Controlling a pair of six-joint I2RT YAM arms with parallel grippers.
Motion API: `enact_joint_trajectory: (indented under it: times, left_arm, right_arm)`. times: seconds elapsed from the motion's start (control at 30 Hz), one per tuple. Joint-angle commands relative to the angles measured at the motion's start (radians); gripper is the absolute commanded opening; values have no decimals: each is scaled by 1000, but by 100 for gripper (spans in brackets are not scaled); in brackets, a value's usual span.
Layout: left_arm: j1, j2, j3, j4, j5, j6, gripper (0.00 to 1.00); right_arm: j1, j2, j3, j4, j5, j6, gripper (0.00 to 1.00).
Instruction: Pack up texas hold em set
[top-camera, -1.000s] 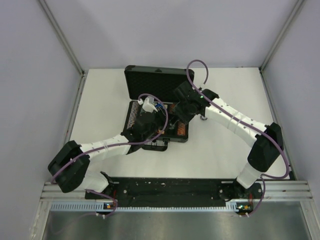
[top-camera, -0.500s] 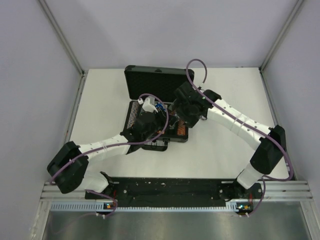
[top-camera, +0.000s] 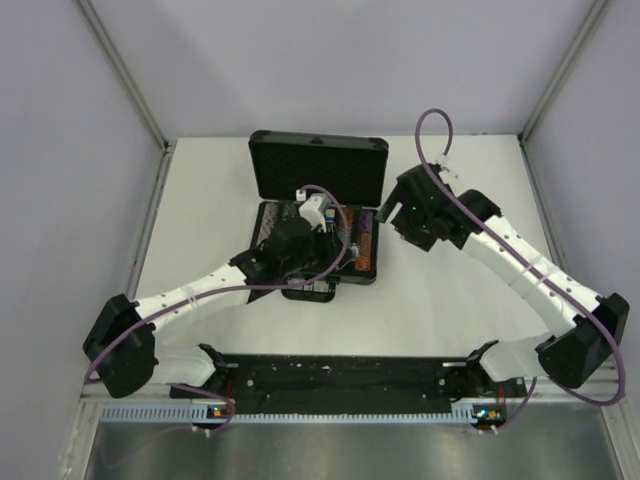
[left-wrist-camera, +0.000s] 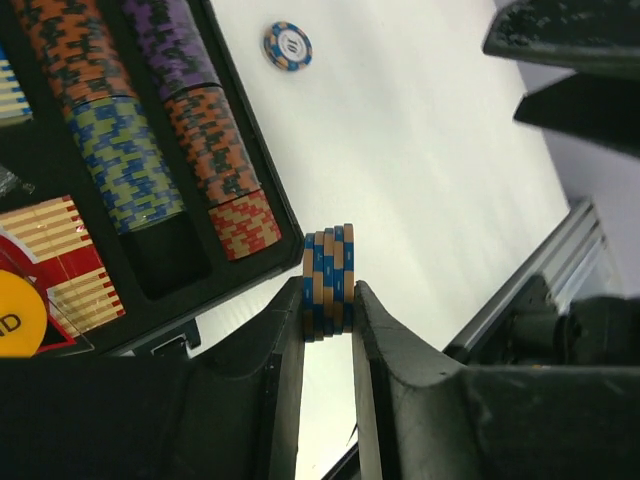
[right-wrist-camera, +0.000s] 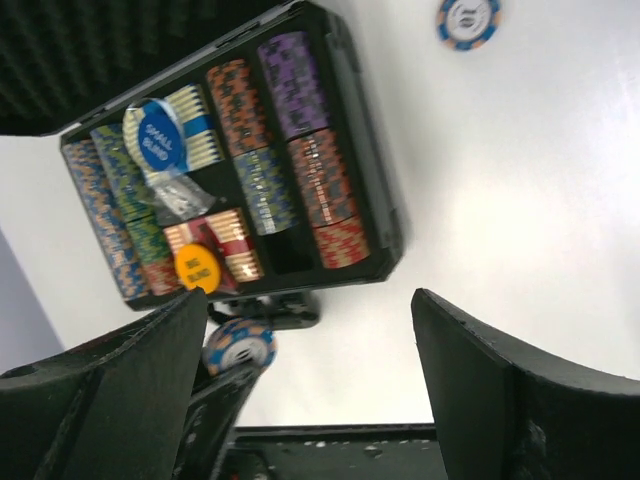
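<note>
The black case of the texas hold em set lies open mid-table with its lid standing up behind. Its slots hold rows of multicoloured chips, and one slot is empty. A blue button and a yellow button lie on the card boxes. My left gripper is shut on a short stack of blue-and-tan chips, held on edge above the right part of the case. My right gripper hangs wide open and holds nothing, to the right of the case.
A single blue chip lies flat on the white table to the right of the case. The chip also shows at the top of the right wrist view. Grey walls close in the table. The arms' black base rail runs along the near edge.
My right arm has drawn back to the right, away from the case, and its jaws have opened wide. My left gripper has shifted a little toward the near edge over the case, still shut on the chips.
</note>
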Motion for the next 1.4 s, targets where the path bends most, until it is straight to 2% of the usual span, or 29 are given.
enact_joint_trajectory:
  times: [0.0,0.07,0.17,0.37,0.5,0.77,1.0,1.37]
  left_arm:
    - [-4,-37,135,-206,142,347,0]
    - [-4,-45,161,-239,178,479,0]
    - [1,-37,214,-318,109,603,0]
    - [7,-23,215,-331,200,947,0]
    - [13,24,250,-391,249,1111,0]
    - [53,190,418,-644,306,1415,0]
    - [78,303,556,-799,318,1561,0]
    - [81,431,567,-768,323,1590,0]
  right_arm:
    - [-58,-100,-74,26,-3,-232,82]
    - [-89,-145,-115,27,-2,-275,82]
    - [-158,-201,-129,24,-58,-343,82]
    - [-186,-287,-157,24,20,-426,82]
    - [-201,-301,-161,24,26,-456,83]
    - [-227,-312,-193,29,29,-458,83]
    - [-241,-311,-210,37,30,-438,83]
    - [-276,-317,-215,34,27,-441,83]
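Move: My left hand holds a short stack of blue-and-tan chips. The empty slot at the near end of the case's second-from-right row is about 3 cm ahead, 1 cm left and 12 cm below. Grey-green chips lie some 6 cm beyond the slot, red chips 5 cm right of it, the yellow blind button 9 cm left of it. From my empty right hand, the loose 10 chip is roughly 11 cm ahead, 8 cm right and 16 cm below. Keeping the chips pinched, I swing my left wrist well round clockwise, some 65 degrees, rolling it and tipping the fingers steeper. The hand lifts slightly and eases back, then comes down about 8 cm, working forward and a little left to bring the stack over the empty slot. My right hand clears off some 12 cm to the right, fingers still wide open. ##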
